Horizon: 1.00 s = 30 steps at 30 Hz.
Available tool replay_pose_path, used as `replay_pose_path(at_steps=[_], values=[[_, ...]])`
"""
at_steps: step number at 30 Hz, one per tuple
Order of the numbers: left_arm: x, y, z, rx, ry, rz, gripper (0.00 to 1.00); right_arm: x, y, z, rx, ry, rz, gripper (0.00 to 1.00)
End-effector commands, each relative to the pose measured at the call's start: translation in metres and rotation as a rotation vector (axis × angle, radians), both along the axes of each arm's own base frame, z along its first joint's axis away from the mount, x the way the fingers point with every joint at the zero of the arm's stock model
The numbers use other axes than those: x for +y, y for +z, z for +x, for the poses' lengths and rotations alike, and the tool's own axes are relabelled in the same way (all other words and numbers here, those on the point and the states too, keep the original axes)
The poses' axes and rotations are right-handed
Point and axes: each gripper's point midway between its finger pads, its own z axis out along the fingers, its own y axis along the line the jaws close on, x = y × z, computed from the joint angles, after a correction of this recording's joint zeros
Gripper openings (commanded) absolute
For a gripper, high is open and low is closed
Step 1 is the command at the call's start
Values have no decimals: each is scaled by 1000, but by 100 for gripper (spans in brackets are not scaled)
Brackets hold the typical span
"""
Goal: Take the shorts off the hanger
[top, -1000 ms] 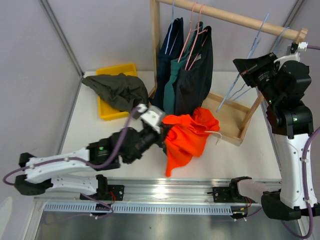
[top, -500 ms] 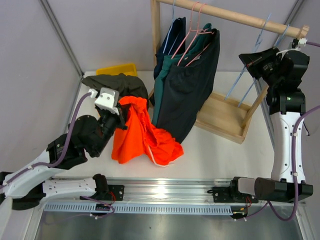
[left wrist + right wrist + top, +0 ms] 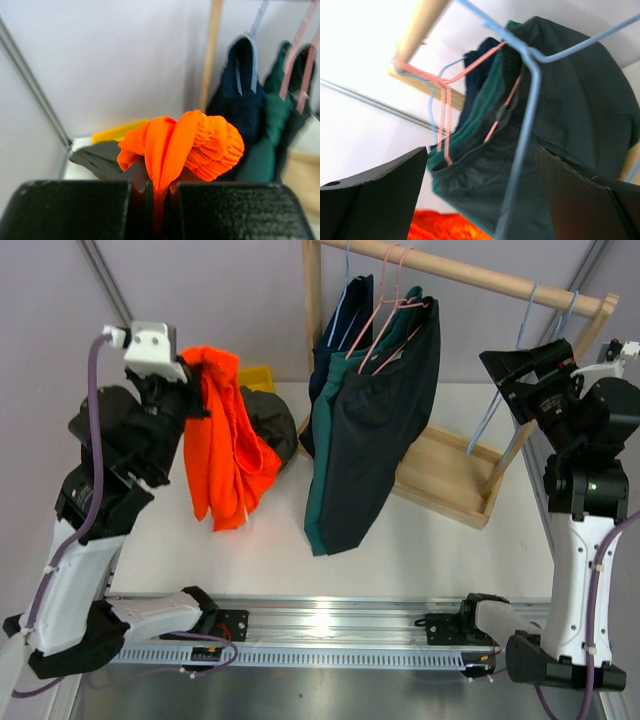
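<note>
My left gripper point(image 3: 190, 375) is shut on the bright orange shorts point(image 3: 228, 440) and holds them high above the table's left side; the pinched fabric shows in the left wrist view point(image 3: 185, 145). The olive green shorts point(image 3: 270, 425) lie behind them on the table. Black point(image 3: 385, 410), teal green point(image 3: 325, 455) and navy blue shorts point(image 3: 335, 345) hang on pink and blue hangers from the wooden rail point(image 3: 480, 275). My right gripper point(image 3: 515, 370) is open and empty beside two bare blue hangers point(image 3: 500, 405); one hanger point(image 3: 522, 150) crosses between its fingers.
A yellow tray point(image 3: 258, 377) stands at the back left, mostly hidden by the shorts. The rack's wooden base frame point(image 3: 450, 475) lies on the table's right half. Its upright posts stand at the back centre and at the right.
My left gripper has lifted the orange shorts from the table's middle up and to the left. The hanging shorts have swung. My right gripper has stayed near the bare hangers.
</note>
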Motion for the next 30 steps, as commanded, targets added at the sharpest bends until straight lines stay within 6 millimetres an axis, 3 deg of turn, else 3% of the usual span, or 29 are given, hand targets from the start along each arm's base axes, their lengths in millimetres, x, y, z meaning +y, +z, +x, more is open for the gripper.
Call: replay_pose_path(at_steps=[1, 2, 3, 4, 6, 7, 8, 9, 10, 11, 12, 15, 17, 18, 20, 21, 22, 23, 24, 26, 27, 30], values=[[-5, 37, 23, -63, -50, -6, 0, 3, 12, -20, -47, 11, -35, 99], [0, 36, 34, -56, -38, 5, 0, 2, 10, -22, -42, 6, -44, 99], [6, 57, 33, -99, -29, -16, 0, 2, 13, -27, -52, 4, -50, 99], [7, 49, 57, -68, -9, 6, 0, 3, 9, -29, -45, 9, -53, 99], [15, 50, 79, -58, 21, -4, 0, 3, 5, -33, -41, 9, -67, 99], [23, 73, 79, -107, 35, -33, 0, 3, 4, -36, -44, 9, -73, 99], [29, 60, 111, -71, 61, -37, 0, 3, -3, -36, -27, 9, -76, 99], [36, 76, 115, -110, 76, -54, 0, 3, -6, -37, -27, 11, -82, 99], [48, 74, 131, -107, 108, -57, 0, 5, -7, -42, -31, 16, -85, 99], [45, 52, 168, -54, 112, -55, 0, 6, -9, -42, -33, 21, -85, 100], [50, 74, 170, -111, 111, -67, 0, 6, -20, -40, -9, 28, -79, 100], [63, 50, 225, -87, 149, -91, 0, 10, -35, -42, 15, 51, -79, 99], [69, 40, 244, -86, 162, -91, 0, 13, -41, -44, 24, 68, -80, 99], [72, 23, 261, -58, 189, -82, 1, 13, -44, -45, 32, 70, -81, 99], [76, -2, 278, -7, 220, -74, 1, 13, -46, -48, 33, 73, -90, 100], [77, -37, 295, 68, 238, -60, 4, 13, -47, -48, 33, 72, -90, 99], [79, -50, 300, 94, 257, -62, 7, 14, -48, -49, 35, 73, -87, 99], [80, -66, 305, 127, 273, -80, 32, 15, -48, -50, 32, 79, -83, 99], [82, -99, 312, 199, 290, -79, 48, 16, -49, -50, 33, 85, -79, 100], [78, -127, 316, 270, 262, -103, 78, 20, -45, -54, 20, 112, -78, 99], [78, -145, 316, 314, 265, -103, 99, 22, -43, -55, 16, 124, -80, 99], [72, -136, 296, 320, 236, -118, 99, 29, -31, -64, -20, 163, -88, 100]])
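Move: About 33 cm ahead of the left hand, 8 cm to its left and some 49 cm below lies the yellow bin; the olive shorts lie in it, at much the same place. The navy shorts hang about 29 cm ahead and 22 cm right, 23 cm lower. From the right hand, the black shorts are roughly 10 cm ahead, 19 cm left and 22 cm below; the freed blue hanger hangs 8 cm ahead, straight on, 6 cm lower. Carrying the orange shorts still pinched, the left hand sweeps some 30 cm forward and a little left, rising slightly, then sinks about 20 cm over the yellow bin, tilting fingertips down roughly 25 degrees and opening fully as it sinks to let go. The right hand, already open, draws back and then sinks about 5 cm, easing away from the blue hanger. ##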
